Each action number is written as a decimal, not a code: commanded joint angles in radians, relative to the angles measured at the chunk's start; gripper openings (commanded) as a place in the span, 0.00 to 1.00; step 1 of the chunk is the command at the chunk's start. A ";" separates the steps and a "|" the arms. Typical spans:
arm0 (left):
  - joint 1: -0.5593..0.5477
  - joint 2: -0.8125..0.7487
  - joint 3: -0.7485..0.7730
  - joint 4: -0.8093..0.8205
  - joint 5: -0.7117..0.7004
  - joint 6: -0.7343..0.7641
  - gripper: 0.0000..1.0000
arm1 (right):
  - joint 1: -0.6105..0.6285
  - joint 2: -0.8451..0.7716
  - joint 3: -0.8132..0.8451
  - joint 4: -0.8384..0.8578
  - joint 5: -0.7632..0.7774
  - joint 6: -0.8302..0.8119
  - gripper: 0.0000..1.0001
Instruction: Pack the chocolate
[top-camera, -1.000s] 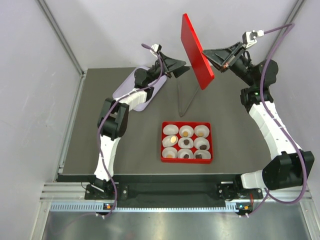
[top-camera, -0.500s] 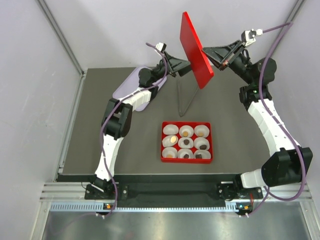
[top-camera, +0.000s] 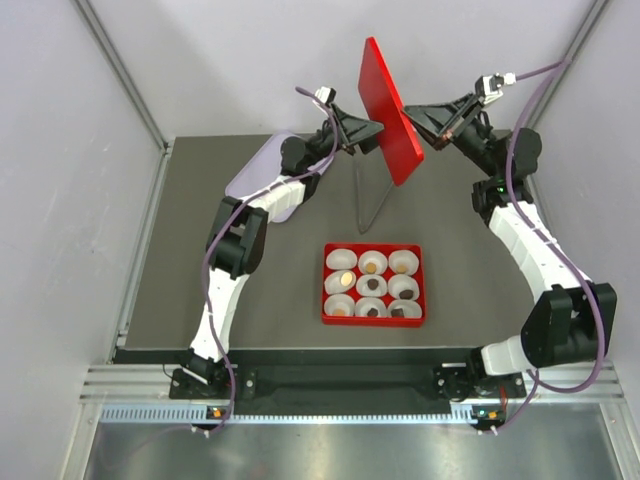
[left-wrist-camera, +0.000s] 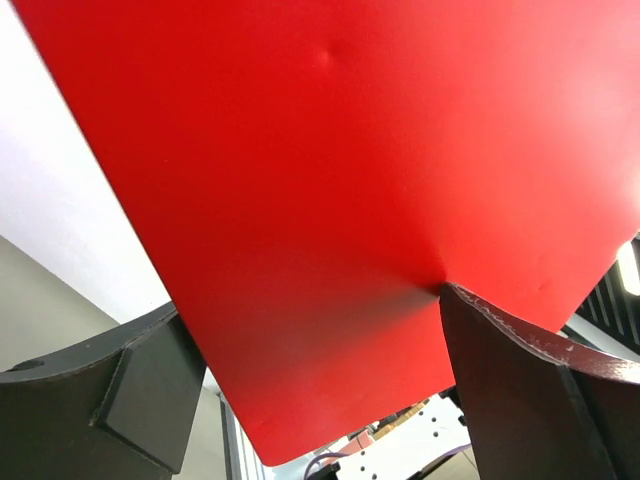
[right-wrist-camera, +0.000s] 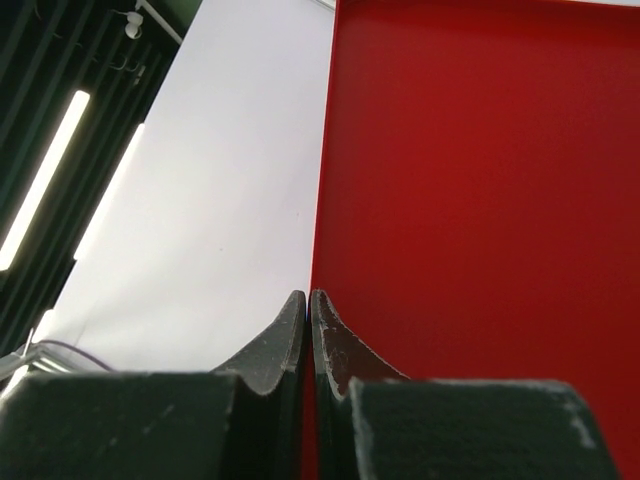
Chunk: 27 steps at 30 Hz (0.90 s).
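Observation:
The chocolate (top-camera: 372, 285) lies as small dark and tan pieces in white paper cups inside a red box (top-camera: 325, 285) at the table's middle. A flat red lid (top-camera: 392, 110) hangs tilted in the air behind the box. My right gripper (top-camera: 412, 106) is shut on the lid's right edge, and that edge runs between its closed fingers (right-wrist-camera: 308, 297). My left gripper (top-camera: 374, 131) stands open just at the lid's left face. In the left wrist view the lid (left-wrist-camera: 350, 150) fills the frame, with the wide-spread fingers (left-wrist-camera: 310, 330) below it and the right fingertip (left-wrist-camera: 470, 320) at its surface.
A lavender tray (top-camera: 262, 175) sits at the back left of the dark table, partly under my left arm. Thin metal tongs (top-camera: 359, 200) lie behind the red box, below the lid. White walls close in the back and both sides.
My left arm has reached rightward, bringing its open gripper up to the lid. The right gripper has lowered the lid slightly.

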 joint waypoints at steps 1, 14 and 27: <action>-0.008 -0.040 0.004 0.440 0.006 -0.020 0.95 | -0.046 -0.001 -0.024 0.069 -0.012 -0.010 0.00; 0.002 -0.080 -0.105 0.440 0.022 -0.056 0.52 | -0.126 0.000 -0.061 -0.155 -0.100 -0.218 0.00; 0.002 -0.135 -0.209 0.440 0.069 -0.127 0.05 | -0.175 -0.057 -0.063 -0.468 -0.121 -0.538 0.31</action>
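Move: The right hand already pinches the rim of the red lid, whose middle lies about 7 cm below that hand, 4 cm ahead and 3 cm left. From the wide-open left hand, the lid's middle is some 5 cm above, 3 cm to the right and 4 cm back. The chocolate box is about 33 cm beneath the left hand and 20 cm back; the tongs, 35 cm below it, are 5 cm ahead and 2 cm right. Down about 6 cm goes the left hand, fingers tipping lower as they close from wide open across the lid's left edge. The right hand swings right and forward, then mainly down, about 10 cm in all, rolling some 25 degrees; late on, its fingers part to about a quarter open, straddling the lid's right edge. ##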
